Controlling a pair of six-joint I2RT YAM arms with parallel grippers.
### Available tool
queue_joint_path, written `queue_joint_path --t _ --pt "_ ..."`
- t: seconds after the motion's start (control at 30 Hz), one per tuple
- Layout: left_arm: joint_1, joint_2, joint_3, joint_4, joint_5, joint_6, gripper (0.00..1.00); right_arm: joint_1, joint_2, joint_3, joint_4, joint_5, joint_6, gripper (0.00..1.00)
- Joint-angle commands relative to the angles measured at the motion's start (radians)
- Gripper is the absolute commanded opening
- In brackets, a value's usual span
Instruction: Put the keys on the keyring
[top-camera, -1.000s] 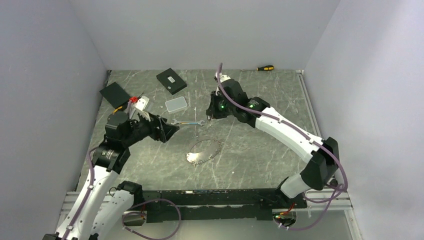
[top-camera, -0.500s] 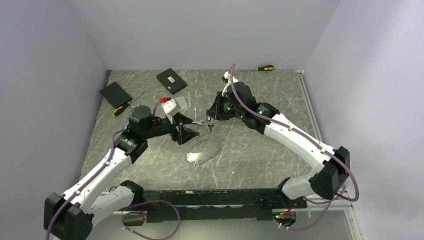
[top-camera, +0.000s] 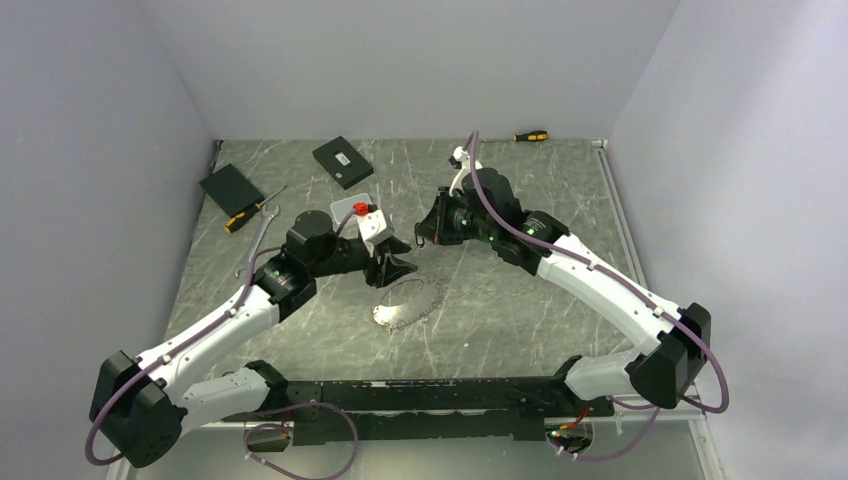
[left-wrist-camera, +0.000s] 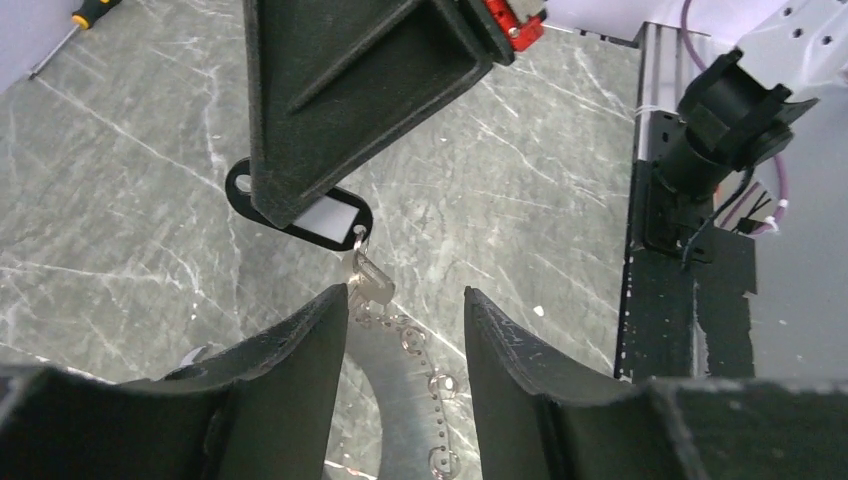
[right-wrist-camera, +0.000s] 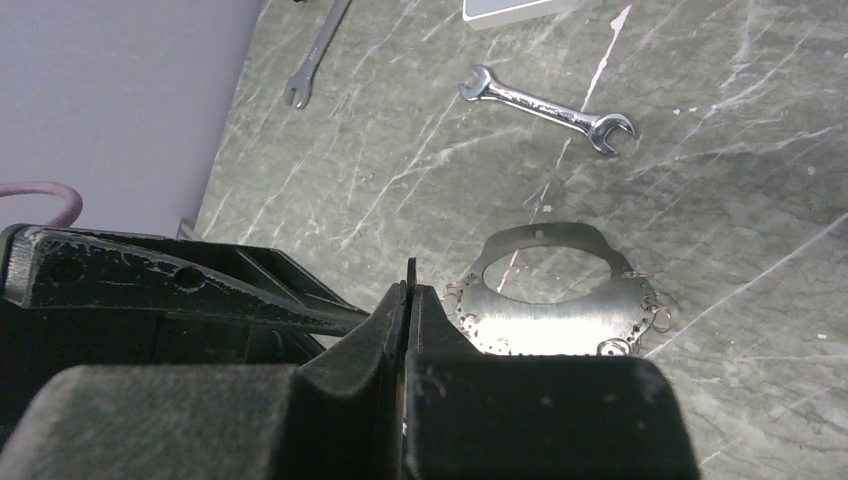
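The keyring (top-camera: 408, 302) is a flat silvery oval loop edged with small wire rings, lying mid-table; the right wrist view also shows the keyring (right-wrist-camera: 560, 312). My right gripper (top-camera: 425, 234) hovers just behind it. In its own view the right gripper (right-wrist-camera: 407, 290) is shut on a thin black key head. From the left wrist, that black head (left-wrist-camera: 325, 215) has a white label, and a small silver key (left-wrist-camera: 368, 283) dangles below it. My left gripper (left-wrist-camera: 405, 300) is open right under the key, above the ring's edge, the key close to its left fingertip (left-wrist-camera: 335, 305).
A silver wrench (right-wrist-camera: 548, 107) lies behind the keyring, another wrench (right-wrist-camera: 318, 55) further left. Two black boxes (top-camera: 343, 161) (top-camera: 231, 188) sit at the back left. One screwdriver (top-camera: 530, 135) lies at the back edge, a second screwdriver (top-camera: 245, 215) by the left box.
My left arm has swung right to the table's middle, over the keyring's far edge, its jaws narrowing. The right gripper rose slightly, still holding the key.
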Motion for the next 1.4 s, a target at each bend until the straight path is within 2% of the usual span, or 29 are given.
queue_joint_path --t 0.0,0.2,0.4,0.7,1.0,1.23,1.37 --pt "-0.025 0.023 0.051 0.058 -0.091 0.075 0.51 0.005 -0.034 0.001 0.042 -0.015 -0.011 0.0" --pt "-0.038 0.026 0.036 0.129 -0.156 0.076 0.51 0.005 -0.039 0.001 0.032 -0.017 -0.017 0.0" --pt "-0.041 0.062 0.053 0.132 -0.151 0.07 0.41 0.005 -0.053 -0.006 0.031 -0.011 -0.013 0.0" --pt "-0.049 0.065 0.042 0.144 -0.154 0.053 0.4 0.005 -0.068 -0.007 0.027 0.011 -0.001 0.0" --pt "-0.057 0.087 0.05 0.18 -0.134 0.014 0.34 0.005 -0.067 -0.007 0.022 0.019 0.008 0.0" --pt "-0.061 0.089 0.045 0.196 -0.134 -0.006 0.21 0.005 -0.074 -0.017 0.026 0.022 0.017 0.0" --pt "-0.061 0.085 0.041 0.21 -0.136 -0.02 0.0 0.005 -0.074 -0.022 0.028 0.022 0.018 0.0"
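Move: The small metal ring on the black keyring tag hangs some 3 cm ahead of the left hand, 1 cm to its right and 1 cm below, with a key dangling from it. The tag is gripped by the right hand, its middle about 6 cm ahead of the left hand and 2 cm right; from the right hand the ring lies 3 cm back and 1 cm down. On the table 17 cm below the left hand lie the silver plate, nearly straight underneath (1 cm back, 1 cm left), and the double-ended wrench, 14 cm ahead and 8 cm left. The left fingers close from half open to nearly shut on the lower edge of the small ring, beside the key. To get there the left hand first goes about 2.5 cm forward, then creeps nearly 2 cm to the right towards the tag, turning only some 5 degrees. The right hand keeps its shut grip on the tag and rises about 1 cm. ##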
